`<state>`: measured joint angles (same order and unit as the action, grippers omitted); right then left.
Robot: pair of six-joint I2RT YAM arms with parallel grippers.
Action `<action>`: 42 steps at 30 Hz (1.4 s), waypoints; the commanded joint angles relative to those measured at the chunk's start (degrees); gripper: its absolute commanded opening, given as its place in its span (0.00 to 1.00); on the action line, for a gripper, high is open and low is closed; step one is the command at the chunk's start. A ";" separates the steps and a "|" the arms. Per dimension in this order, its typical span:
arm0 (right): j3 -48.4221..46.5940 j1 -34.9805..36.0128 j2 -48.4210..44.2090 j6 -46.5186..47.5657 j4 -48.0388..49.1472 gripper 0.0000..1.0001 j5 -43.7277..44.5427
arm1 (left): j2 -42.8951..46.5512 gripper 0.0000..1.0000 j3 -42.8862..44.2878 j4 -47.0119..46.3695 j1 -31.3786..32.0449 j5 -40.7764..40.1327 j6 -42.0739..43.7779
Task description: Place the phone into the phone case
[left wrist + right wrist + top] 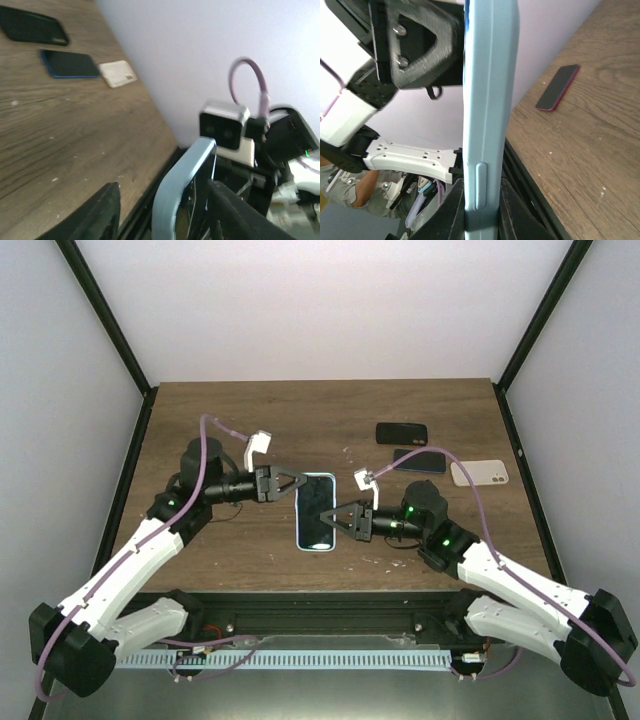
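Observation:
The phone [316, 502] shows its dark screen inside the light blue phone case [299, 525], at the table's front middle between both grippers. My right gripper [336, 516] comes in from the right. In the right wrist view it [482, 187] is shut on the case's long edge [487, 100], beside a side button. My left gripper [298, 483] reaches the case's upper left corner. In the left wrist view it [164, 189] stands open round the case's rim [177, 195], with a gap on the left finger's [97, 212] side.
At the back right lie a black case [402, 432], a dark blue phone [418, 461] and a beige phone [479, 473]. A dark phone with a magenta rim [558, 87] lies on the wood in the right wrist view. The table's black front rail [320, 605] is close below.

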<state>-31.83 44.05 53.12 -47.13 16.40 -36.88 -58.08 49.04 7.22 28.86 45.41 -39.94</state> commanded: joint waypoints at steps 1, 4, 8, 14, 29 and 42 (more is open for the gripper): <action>-2.43 -0.24 1.50 4.07 -3.69 0.01 6.57 | -0.41 0.65 4.13 12.01 -0.42 -13.35 5.70; -2.95 -0.67 3.87 4.80 -5.38 0.01 9.01 | 0.01 0.90 5.49 17.66 -0.54 -20.97 8.08; -3.69 -1.45 8.87 4.62 -5.65 0.01 10.86 | 1.32 1.00 6.09 22.96 -0.60 -29.67 10.18; -6.93 -2.78 20.82 3.83 -4.26 0.01 9.84 | 2.24 1.00 6.69 29.96 -0.90 -39.94 10.75; -13.78 -5.96 41.36 0.45 -3.71 0.01 2.35 | 4.01 1.00 0.66 28.72 -1.04 -45.57 15.20; -14.01 -8.53 47.56 0.24 -3.44 0.09 1.45 | 2.72 1.00 2.24 30.02 -1.00 -44.86 16.36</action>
<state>-43.46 36.42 99.55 -47.27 10.57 -35.62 -55.05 50.11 36.14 28.10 0.71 -25.02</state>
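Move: The cased phone is already pinched at its right edge by my right hand, its middle 3 cm to that hand's left and 1 cm ahead. The table spot it goes to is about 23 cm below, 9 cm forward and 6 cm left of my right hand. The blue-edged phone is some 26 cm ahead and 24 cm right, the black case 34 cm ahead and 20 cm right, both about 24 cm down. From my left hand, the cased phone's middle is about 6 cm back and 3 cm right, at its height. I let my left fingers open wide off the phone's far left edge and draw that hand away, about 12 cm left and 10 cm down, with a little forward. Keeping its pinch, my right hand lowers the phone some 22 cm towards the table, going 10 cm forward too, while the wrist rolls and its fingers tip down by roughly 30 degrees. ##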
